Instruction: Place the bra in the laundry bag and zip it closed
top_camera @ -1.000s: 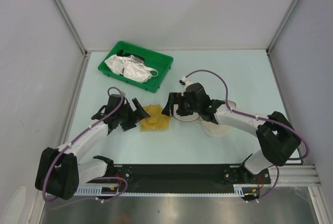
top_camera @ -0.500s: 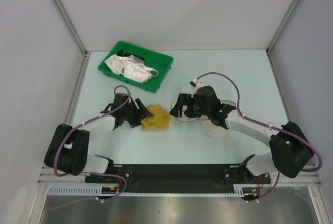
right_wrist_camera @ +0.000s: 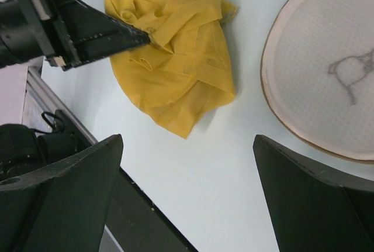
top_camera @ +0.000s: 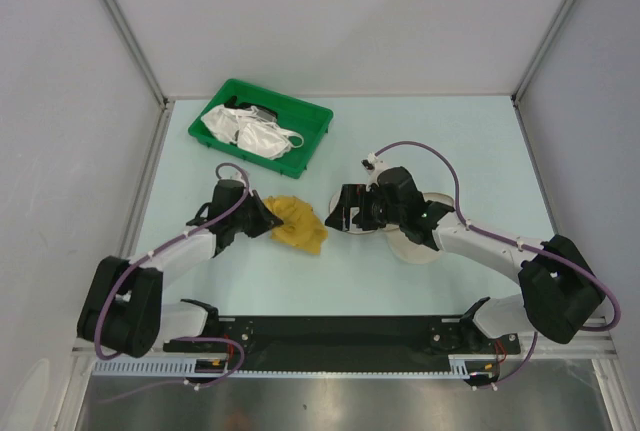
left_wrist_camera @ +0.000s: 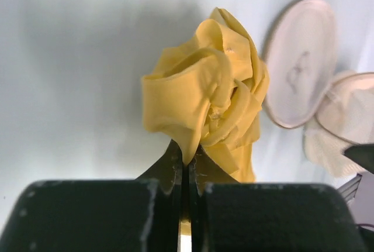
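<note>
The mustard-yellow bra (top_camera: 298, 224) lies bunched on the table left of centre. My left gripper (top_camera: 267, 217) is shut on the bra's near edge; in the left wrist view the bra (left_wrist_camera: 204, 91) crumples up from the closed left gripper (left_wrist_camera: 188, 157). The beige mesh laundry bag (top_camera: 418, 244) lies open to the right as two discs. The face with the bra drawing (left_wrist_camera: 301, 65) is nearest the bra. My right gripper (top_camera: 345, 209) is open and empty, hovering above the table between the bra (right_wrist_camera: 175, 59) and the bag (right_wrist_camera: 327, 65).
A green plastic tray (top_camera: 312, 112) holding shiny white bras (top_camera: 250, 131) stands at the back left. Grey walls close in the table on three sides. The black base rail (top_camera: 340, 333) runs along the near edge.
My left gripper has moved right onto the bra and shut on it, and the flat bra is now bunched up. The right gripper has barely moved.
</note>
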Motion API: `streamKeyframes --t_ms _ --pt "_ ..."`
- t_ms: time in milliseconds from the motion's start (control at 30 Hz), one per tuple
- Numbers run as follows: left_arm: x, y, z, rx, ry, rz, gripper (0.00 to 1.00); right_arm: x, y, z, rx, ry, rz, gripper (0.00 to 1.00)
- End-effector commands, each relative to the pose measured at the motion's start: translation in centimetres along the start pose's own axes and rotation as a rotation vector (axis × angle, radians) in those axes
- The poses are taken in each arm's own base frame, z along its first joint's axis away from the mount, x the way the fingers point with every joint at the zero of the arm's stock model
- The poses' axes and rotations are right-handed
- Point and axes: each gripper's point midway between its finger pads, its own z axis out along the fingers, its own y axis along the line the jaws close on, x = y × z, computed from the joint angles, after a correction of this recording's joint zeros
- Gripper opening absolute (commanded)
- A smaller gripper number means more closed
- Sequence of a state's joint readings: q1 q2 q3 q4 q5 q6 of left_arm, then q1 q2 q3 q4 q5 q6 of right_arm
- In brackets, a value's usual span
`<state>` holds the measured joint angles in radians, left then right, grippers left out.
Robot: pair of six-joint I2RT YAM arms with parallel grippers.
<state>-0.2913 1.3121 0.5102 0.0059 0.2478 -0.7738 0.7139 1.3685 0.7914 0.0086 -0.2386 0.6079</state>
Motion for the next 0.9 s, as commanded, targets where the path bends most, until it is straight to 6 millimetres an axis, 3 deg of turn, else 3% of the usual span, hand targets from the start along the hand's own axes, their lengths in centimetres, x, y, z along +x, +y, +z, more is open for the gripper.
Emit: streamKeyframes --t_ms 0,100,400,533,733,867 --pt "-2.4 -4.0 -3.4 0.137 -0.088 0.141 0.0 -0.2 1.5 -0.6 -0.096 0.033 -0.074 1.0" --pt "-1.5 -6.5 -5.5 0.25 -0.068 0.216 0.0 0.1 1.9 -1.4 -0.144 0.073 -0.122 1.0" --pt "3.3 -13.4 -10.9 0.518 0.038 0.489 0.0 -0.1 6.8 -5.6 -0.419 0.063 -0.251 1.0" --pt "4.9 -15.4 -12.4 0.609 0.078 0.594 0.0 1.0 7.9 -7.1 -0.5 0.088 -0.255 1.0" --pt "6.2 -17.7 -13.9 0.719 0.107 0.666 0.0 3.6 8.2 -8.0 -0.522 0.136 -0.225 1.0" --pt "7.9 -19.0 -14.4 0.787 0.156 0.712 0.0 3.6 8.6 -8.8 -0.557 0.079 -0.193 0.93"
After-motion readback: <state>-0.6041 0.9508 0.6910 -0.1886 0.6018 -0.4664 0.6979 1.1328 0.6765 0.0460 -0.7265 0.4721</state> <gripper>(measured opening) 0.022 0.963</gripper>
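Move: In the left fingers already is one edge of the yellow bra, the rest spreading about 5 cm to their right. The right gripper, where it is being taken, waits some 16 cm right and 9 cm higher. From the right hand the bra lies about 10 cm left, 1 cm ahead and 11 below; the bag's printed disc is 4 cm right and 5 ahead, and the bag's mesh body 18 cm right, level with it, both some 13 below. Lifting the bra by its pinched edge, the left hand goes up about 15 cm, first straight up, then swinging right and back by some 10 cm each, turning clockwise roughly 45 degrees and tipping its fingers up. The open right hand draws back about 9 cm, rises, then dips slightly, turning counter-clockwise to bring its spread fingers around the hanging cloth. ##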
